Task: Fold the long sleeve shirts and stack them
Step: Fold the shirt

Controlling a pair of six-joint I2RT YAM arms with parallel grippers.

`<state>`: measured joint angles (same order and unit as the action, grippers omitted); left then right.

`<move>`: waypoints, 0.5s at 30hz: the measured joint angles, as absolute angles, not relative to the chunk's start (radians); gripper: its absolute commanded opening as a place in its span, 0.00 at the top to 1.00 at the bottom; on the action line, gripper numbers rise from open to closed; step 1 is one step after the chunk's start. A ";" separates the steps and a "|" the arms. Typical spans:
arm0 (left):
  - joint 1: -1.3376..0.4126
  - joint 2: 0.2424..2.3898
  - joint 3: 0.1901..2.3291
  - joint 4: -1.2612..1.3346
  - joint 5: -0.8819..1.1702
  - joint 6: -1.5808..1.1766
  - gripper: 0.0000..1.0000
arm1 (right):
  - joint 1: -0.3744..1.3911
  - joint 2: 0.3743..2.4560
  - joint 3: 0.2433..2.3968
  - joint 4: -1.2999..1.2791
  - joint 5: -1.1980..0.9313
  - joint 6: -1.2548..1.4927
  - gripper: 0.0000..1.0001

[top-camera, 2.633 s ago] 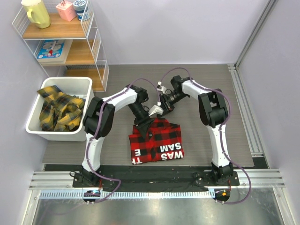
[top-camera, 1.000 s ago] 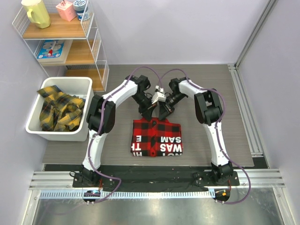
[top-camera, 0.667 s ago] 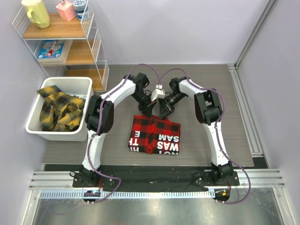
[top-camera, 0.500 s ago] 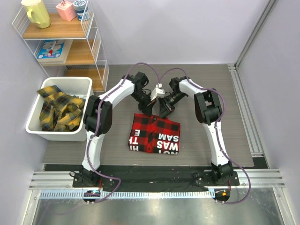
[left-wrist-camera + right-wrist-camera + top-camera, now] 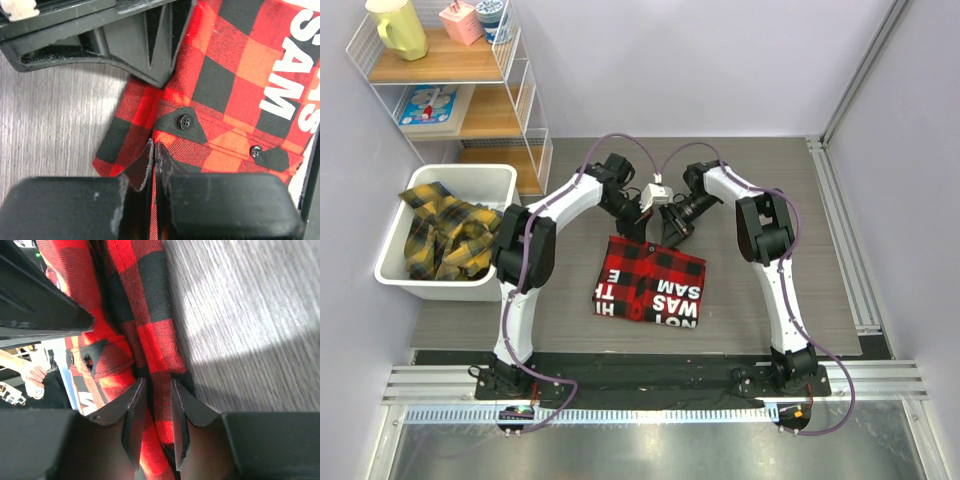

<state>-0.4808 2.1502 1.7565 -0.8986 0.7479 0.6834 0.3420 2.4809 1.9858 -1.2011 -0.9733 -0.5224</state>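
Observation:
A folded red-and-black long sleeve shirt (image 5: 650, 285) with white lettering lies mid-table, slightly askew. Both grippers meet at its far edge. My left gripper (image 5: 640, 228) is shut on a thin layer of the red check cloth (image 5: 225, 100) near a buttoned black patch; in the left wrist view the gripper (image 5: 154, 146) pinches the fabric tight. My right gripper (image 5: 669, 233) is beside it, and in the right wrist view the gripper (image 5: 156, 385) is shut on a thick fold of the shirt's edge (image 5: 150, 300). Yellow-and-black shirts (image 5: 445, 235) lie crumpled in a bin.
A white bin (image 5: 500, 180) stands at the left of the table. Behind it is a wire shelf (image 5: 525, 110) holding a yellow jug and small boxes. An aluminium rail (image 5: 840, 250) runs along the right side. Bare grey table (image 5: 760, 190) surrounds the shirt.
My left gripper has moved toward the far side holding the shirt's far edge. The shirt has slid with it and turned a little, its lettering now slanted.

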 measured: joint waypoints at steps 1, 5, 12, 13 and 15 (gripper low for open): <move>-0.480 2.150 1.751 -0.886 0.745 0.676 1.00 | 0.340 2.481 1.992 -1.204 -0.969 -0.523 0.64; -0.478 2.157 1.744 -0.842 0.734 0.655 0.80 | 0.323 2.481 2.039 -1.218 -0.943 -0.522 0.57; -0.464 2.230 1.852 -0.894 0.726 0.654 0.46 | 0.247 2.476 2.123 -1.283 -0.857 -0.543 0.34; -0.459 2.235 1.874 -0.917 0.726 0.657 0.45 | 0.230 2.470 2.123 -1.292 -0.842 -0.553 0.31; -0.444 2.240 1.925 -0.976 0.729 0.662 0.35 | 0.201 2.453 2.122 -1.307 -0.817 -0.579 0.29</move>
<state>-0.4442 2.2398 1.9251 -0.9756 0.7288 0.6621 0.2012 2.4535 2.1216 -1.3071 -0.8173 -0.5789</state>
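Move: The folded red plaid shirt's middle lies about 11 cm back of the left hand, 3 cm to its right and 6 cm below; the shirt's top button is roughly 3 cm back and 3 cm right, and its far left corner about 6 cm left, level ahead. From the right hand, the shirt's middle is some 10 cm back, 5 cm left and 2 cm lower, the button 2 cm back and 5 cm left, and the far right corner 5 cm back and 8 cm right. Both hands let go of the shirt's far edge: the left, still pinching raised cloth near the button, eases forward about 3 cm, dipping a little before lifting again, and spreads its shut fingers to just over half. The right, its part-open fingers astride the edge, comes free forward and then swings mostly right, ending about 7 cm right and 5 cm forward and a little higher, with a slight wrist turn as its fingers open to about two thirds. ##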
